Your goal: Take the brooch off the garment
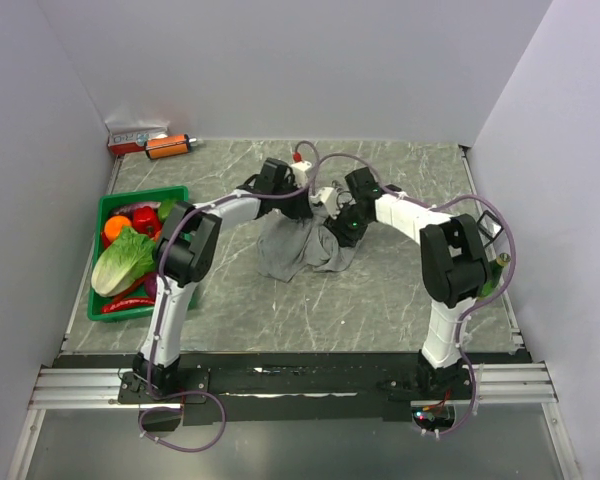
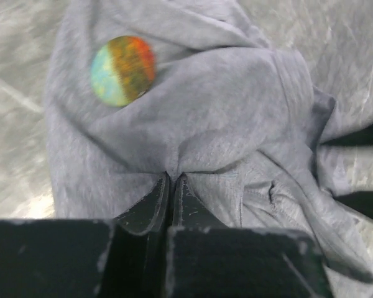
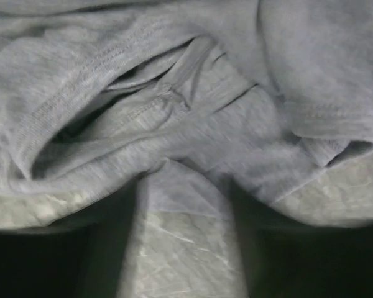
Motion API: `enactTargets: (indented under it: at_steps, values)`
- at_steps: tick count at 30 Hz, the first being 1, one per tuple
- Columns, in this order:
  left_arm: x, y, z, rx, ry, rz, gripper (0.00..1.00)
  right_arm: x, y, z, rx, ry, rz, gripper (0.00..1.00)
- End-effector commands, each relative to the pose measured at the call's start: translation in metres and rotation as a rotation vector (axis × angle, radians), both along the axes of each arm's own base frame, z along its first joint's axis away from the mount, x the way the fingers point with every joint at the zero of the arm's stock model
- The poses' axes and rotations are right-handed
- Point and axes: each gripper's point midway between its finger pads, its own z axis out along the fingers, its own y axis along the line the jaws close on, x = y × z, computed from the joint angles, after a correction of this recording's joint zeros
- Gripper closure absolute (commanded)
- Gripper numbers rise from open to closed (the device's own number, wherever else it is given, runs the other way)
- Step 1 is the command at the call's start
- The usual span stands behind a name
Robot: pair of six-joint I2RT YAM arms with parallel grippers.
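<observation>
The garment (image 1: pixel 298 248) is a rumpled grey cloth lying mid-table, and both grippers meet at its far edge. The brooch (image 2: pixel 123 70) is a round disc coloured teal, orange and red, pinned on the cloth (image 2: pixel 236 105) just ahead of my left gripper (image 2: pixel 173 177). That gripper (image 1: pixel 315 203) is shut, pinching a fold of the fabric below the brooch. My right gripper (image 3: pixel 183 186) is open, its dark fingers (image 3: pixel 105 217) spread on either side of a flap of the garment (image 3: pixel 174 93) that lies between them. Its place in the top view is at the cloth's right side (image 1: pixel 346 226).
A green crate (image 1: pixel 108 204) holding lettuce, a tomato and other vegetables stands at the left. A small box (image 1: pixel 135 137) and an orange cylinder (image 1: pixel 168 146) lie at the back left corner. The walls close in on three sides.
</observation>
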Motion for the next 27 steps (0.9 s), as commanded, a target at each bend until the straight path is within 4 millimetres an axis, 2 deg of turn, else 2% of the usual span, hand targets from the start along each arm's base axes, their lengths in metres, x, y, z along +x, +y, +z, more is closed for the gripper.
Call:
enactTargets:
  at_steps: [1, 2, 4, 5, 7, 8, 9, 10, 11, 12, 14, 15, 17, 18, 19, 20, 22, 23, 24, 25, 26, 27]
  values:
    - [0.028, 0.029, 0.069, -0.147, -0.037, 0.078, 0.99, 0.022, -0.007, -0.003, -0.103, -0.076, -0.039, 0.68]
    - [0.035, 0.046, 0.091, -0.172, -0.059, 0.106, 0.99, 0.022, -0.011, -0.004, -0.115, -0.067, -0.053, 0.85]
    - [0.036, 0.063, 0.113, -0.219, -0.057, 0.120, 0.99, 0.022, -0.020, -0.004, -0.142, -0.062, -0.072, 0.96]
    - [0.041, 0.085, 0.130, -0.231, -0.080, 0.153, 0.99, 0.024, -0.027, -0.001, -0.139, -0.070, -0.092, 1.00]
    - [0.040, 0.104, 0.146, -0.245, -0.092, 0.163, 0.99, 0.027, -0.033, 0.019, -0.104, -0.111, -0.123, 1.00]
    - [0.037, 0.126, 0.156, -0.246, -0.098, 0.183, 0.99, 0.030, -0.042, 0.030, -0.080, -0.118, -0.165, 1.00]
    - [0.033, 0.136, 0.160, -0.244, -0.100, 0.183, 0.99, 0.031, -0.046, 0.051, -0.048, -0.149, -0.185, 1.00]
    - [0.025, 0.141, 0.163, -0.241, -0.108, 0.144, 0.99, 0.031, -0.046, 0.063, -0.016, -0.159, -0.193, 1.00]
    - [0.014, 0.159, 0.160, -0.223, -0.066, 0.155, 0.99, 0.030, -0.049, 0.072, 0.001, -0.163, -0.214, 1.00]
    - [0.008, 0.166, 0.159, -0.214, -0.052, 0.144, 0.99, 0.027, -0.058, 0.088, 0.016, -0.180, -0.236, 1.00]
    - [-0.007, 0.181, 0.148, -0.182, -0.018, 0.103, 0.99, 0.017, -0.064, 0.093, 0.026, -0.175, -0.246, 1.00]
    - [-0.021, 0.187, 0.131, -0.134, 0.041, 0.092, 0.94, 0.013, -0.068, 0.099, 0.028, -0.188, -0.255, 1.00]
    - [-0.024, 0.204, 0.113, -0.057, 0.052, 0.131, 0.74, 0.002, -0.077, 0.089, 0.015, -0.163, -0.273, 1.00]
    - [-0.023, 0.207, 0.114, -0.048, 0.036, 0.144, 0.57, -0.001, -0.082, 0.086, 0.012, -0.151, -0.290, 1.00]
    - [-0.028, 0.209, 0.109, -0.043, 0.034, 0.156, 0.52, -0.005, -0.084, 0.081, 0.016, -0.130, -0.297, 1.00]
    - [-0.026, 0.212, 0.129, -0.039, -0.048, 0.180, 0.48, -0.007, -0.082, 0.077, 0.031, -0.108, -0.301, 1.00]
    - [-0.019, 0.212, 0.149, -0.043, -0.184, 0.224, 0.34, -0.008, -0.078, 0.079, 0.056, -0.095, -0.301, 1.00]
    - [-0.020, 0.208, 0.169, -0.022, -0.264, 0.253, 0.33, -0.008, -0.073, 0.081, 0.083, -0.084, -0.300, 1.00]
    - [-0.022, 0.202, 0.176, -0.016, -0.299, 0.241, 0.32, -0.007, -0.070, 0.082, 0.093, -0.081, -0.299, 1.00]
    - [-0.026, 0.196, 0.178, 0.012, -0.328, 0.202, 0.32, -0.002, -0.067, 0.087, 0.104, -0.089, -0.299, 1.00]
    - [-0.036, 0.177, 0.179, 0.022, -0.337, 0.148, 0.32, 0.000, -0.066, 0.083, 0.107, -0.067, -0.308, 1.00]
    - [-0.044, 0.167, 0.173, 0.032, -0.319, 0.097, 0.33, 0.002, -0.065, 0.084, 0.113, -0.064, -0.309, 1.00]
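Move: Just beneath the open right fingers, about 2 cm down and 1 cm ahead, lies the garment flap they go for. For the left hand, already pinching the garment, the way leads to bare table about 18 cm left and 2 cm back, roughly 3 cm lower. The brooch lies some 6 cm ahead of the left fingers and 5 cm to their right; the green crate's middle is about 39 cm left and 11 cm back. Drawing the pinched cloth about 20 cm to the left and 15 cm up, the left hand then opens and lets go, sinking some 5 cm and easing back with its fingers apart. Meanwhile the right fingers dip slightly, shut on the garment flap, then lift it roughly 10 cm while pulling right, away from the left hand, turning a little clockwise. ##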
